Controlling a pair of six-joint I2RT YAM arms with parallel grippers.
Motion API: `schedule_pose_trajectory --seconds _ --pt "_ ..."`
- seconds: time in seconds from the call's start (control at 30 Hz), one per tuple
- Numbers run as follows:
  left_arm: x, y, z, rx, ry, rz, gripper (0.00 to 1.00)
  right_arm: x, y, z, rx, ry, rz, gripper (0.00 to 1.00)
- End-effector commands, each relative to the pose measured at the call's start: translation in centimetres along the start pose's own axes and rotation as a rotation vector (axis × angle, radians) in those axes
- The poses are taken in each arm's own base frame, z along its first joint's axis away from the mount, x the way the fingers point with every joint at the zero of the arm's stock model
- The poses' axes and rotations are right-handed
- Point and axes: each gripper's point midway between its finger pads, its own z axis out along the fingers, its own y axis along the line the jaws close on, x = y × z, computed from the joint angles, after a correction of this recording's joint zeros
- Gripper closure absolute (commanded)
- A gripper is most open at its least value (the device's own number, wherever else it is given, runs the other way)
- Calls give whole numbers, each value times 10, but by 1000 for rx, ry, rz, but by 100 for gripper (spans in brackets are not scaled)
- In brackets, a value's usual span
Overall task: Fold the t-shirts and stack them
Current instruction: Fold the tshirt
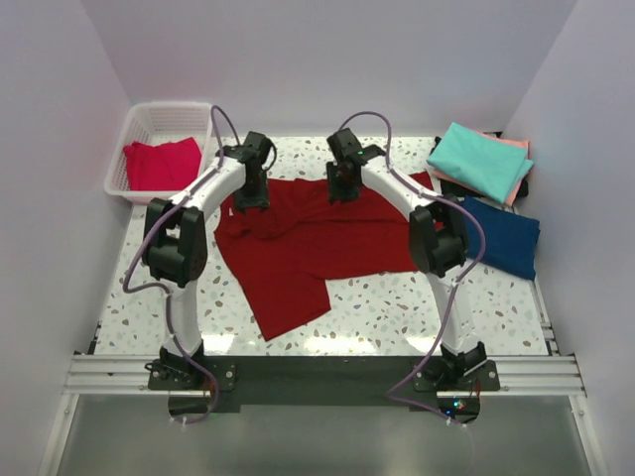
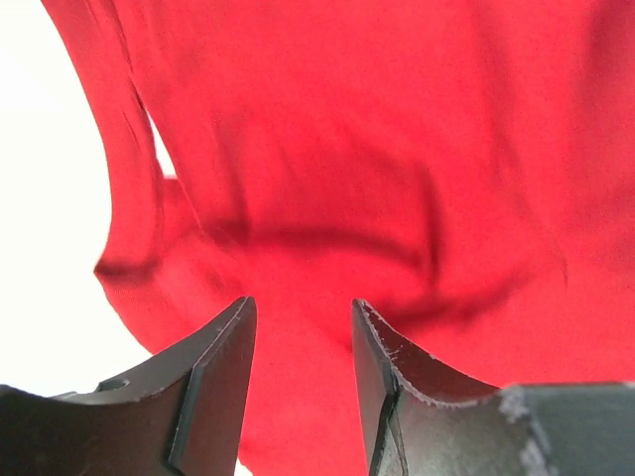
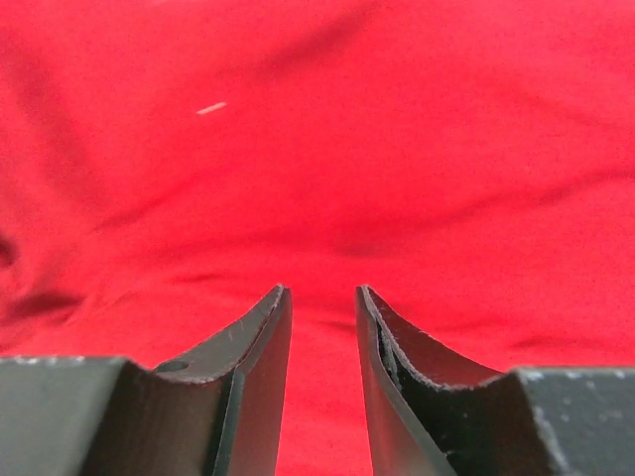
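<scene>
A large dark red t-shirt (image 1: 308, 248) lies crumpled and spread across the middle of the table. My left gripper (image 1: 248, 201) hovers over its far left part, and its jaws stand open above the red cloth (image 2: 397, 178) with nothing between them (image 2: 303, 309). My right gripper (image 1: 340, 190) is over the shirt's far edge near the middle, also open, with only flat red cloth (image 3: 327, 149) beyond its tips (image 3: 322, 293). A teal t-shirt (image 1: 481, 159) lies folded on a salmon pink one (image 1: 518, 145) at the far right. A navy one (image 1: 506, 238) lies just in front of them.
A white lattice basket (image 1: 169, 117) stands at the far left corner with a pinkish-red t-shirt (image 1: 162, 164) inside. Speckled tabletop (image 1: 417, 307) shows in front of the red shirt. White walls close in the left, right and back sides.
</scene>
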Motion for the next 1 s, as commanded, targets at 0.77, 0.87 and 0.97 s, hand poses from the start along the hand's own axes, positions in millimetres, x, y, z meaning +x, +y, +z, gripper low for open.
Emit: schedule_pose_trajectory --seconds 0.77,0.87,0.97 --pt "-62 8 109 127 91 -216 53 29 178 0 -379 -60 -268 63" --pt "-58 7 112 132 105 -210 53 29 188 4 -411 -69 -264 63" --pt "-54 8 115 133 115 -205 53 27 198 8 -438 -83 -264 63"
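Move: The spot near the red t-shirt's far left edge that my left hand goes for lies about 10 cm ahead, 2 cm left and 6 cm below it. The white tag is some 4 cm nearer me and 6 cm farther left than that spot, and the laundry basket's middle is roughly 22 cm ahead and 28 cm left of my left hand. My right hand heads for the bunched fold, about 20 cm to its left, 7 cm back and 6 cm below. I sweep my right hand about 16 cm left and some 5 cm back over the shirt towards the bunched fold, lifting slightly before sinking again, its wrist turning roughly 20 degrees counter-clockwise. Meanwhile my left hand goes forward and down onto the cloth by the far left edge, then stays there, tips against the shirt. Both grippers keep their part-open gap. ##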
